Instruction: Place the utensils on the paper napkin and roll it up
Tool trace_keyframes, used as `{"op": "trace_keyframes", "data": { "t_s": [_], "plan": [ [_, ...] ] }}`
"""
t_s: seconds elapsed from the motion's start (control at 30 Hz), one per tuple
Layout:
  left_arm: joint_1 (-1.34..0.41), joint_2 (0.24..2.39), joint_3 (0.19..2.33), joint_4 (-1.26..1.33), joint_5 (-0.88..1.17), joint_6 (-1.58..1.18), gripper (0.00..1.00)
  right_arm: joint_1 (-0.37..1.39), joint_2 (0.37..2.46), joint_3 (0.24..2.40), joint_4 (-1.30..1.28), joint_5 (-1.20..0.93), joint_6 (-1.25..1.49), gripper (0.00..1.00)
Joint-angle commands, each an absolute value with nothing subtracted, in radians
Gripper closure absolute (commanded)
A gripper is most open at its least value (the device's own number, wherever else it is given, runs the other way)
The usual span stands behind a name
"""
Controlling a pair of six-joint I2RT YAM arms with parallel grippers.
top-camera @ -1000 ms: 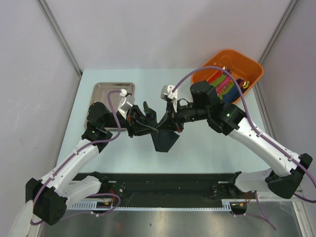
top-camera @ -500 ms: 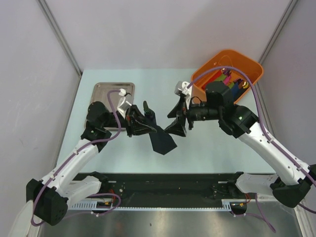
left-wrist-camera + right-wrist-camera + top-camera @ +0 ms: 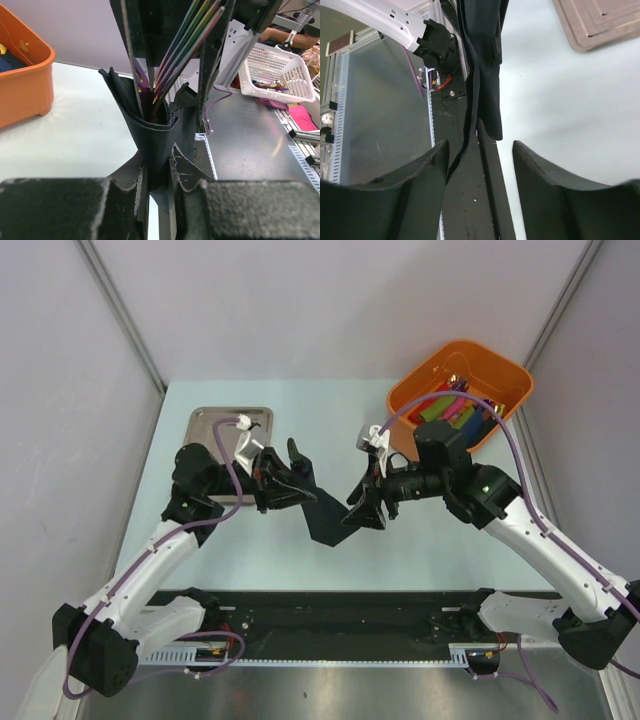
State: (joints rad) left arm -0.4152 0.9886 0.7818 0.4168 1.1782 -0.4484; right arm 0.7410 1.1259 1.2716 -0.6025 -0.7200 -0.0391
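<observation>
The black paper napkin [image 3: 327, 524] is wrapped into a loose cone round the utensils [image 3: 186, 44], whose iridescent green-purple handles stick out of its mouth in the left wrist view. My left gripper [image 3: 303, 493] is shut on the narrow end of the napkin [image 3: 150, 132], holding it above the table; the jaws [image 3: 157, 172] pinch the paper. My right gripper [image 3: 362, 514] stands open beside the napkin's lower right end. In the right wrist view a fold of the napkin [image 3: 487, 85] hangs between the spread fingers [image 3: 422, 172] without being pinched. The utensils' handle tips show in the top view.
A steel tray [image 3: 222, 425] lies at the back left, partly behind my left arm. An orange bin [image 3: 505, 375] with coloured napkin rolls stands at the back right, just behind my right arm. The black rail [image 3: 330, 625] runs along the table's near edge.
My right gripper has opened, let go of the napkin and drawn back to the right and slightly nearer. The left gripper keeps its hold, and the napkin now hangs from it alone.
</observation>
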Motion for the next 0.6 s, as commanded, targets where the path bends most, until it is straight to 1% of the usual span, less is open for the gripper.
{"op": "trace_keyframes", "data": {
  "t_s": [0.0, 0.03, 0.07, 0.13, 0.17, 0.37, 0.57],
  "plan": [
    [-0.394, 0.971, 0.831, 0.462, 1.167, -0.477, 1.0, 0.738, 1.126, 1.278, -0.624, -0.724, -0.073, 0.49],
    [-0.391, 0.969, 0.831, 0.468, 1.17, -0.482, 1.0, 0.735, 1.127, 1.279, -0.643, -0.723, -0.084, 0.55],
    [-0.388, 0.969, 0.831, 0.474, 1.17, -0.486, 1.0, 0.733, 1.131, 1.279, -0.649, -0.724, -0.089, 0.67],
    [-0.385, 0.969, 0.833, 0.494, 1.186, -0.505, 1.0, 0.729, 1.137, 1.284, -0.661, -0.727, -0.109, 0.84],
    [-0.385, 0.966, 0.833, 0.505, 1.193, -0.511, 1.0, 0.727, 1.138, 1.285, -0.657, -0.723, -0.112, 1.0],
    [-0.394, 0.973, 0.805, 0.724, 1.265, -0.695, 1.0, 0.704, 1.203, 1.304, -0.608, -0.701, -0.181, 1.0],
    [-0.413, 0.965, 0.805, 0.814, 1.246, -0.811, 1.0, 0.709, 1.281, 1.325, -0.537, -0.718, -0.213, 1.0]
  ]
}}
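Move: The napkin's loose corner hangs almost between the right hand's open fingers, about 1 cm back, 1 cm left and 2 cm below its hand point. The utensils stand in the rolled part, some 4 cm ahead, 8 cm left and 8 cm above the right hand. From the left hand, which still grips the roll, that corner lies roughly 3 cm back, 6 cm right and 5 cm lower. Right hand sinks, pinches the napkin's loose corner, draws it some 3 cm forward and left; left hand rises. ##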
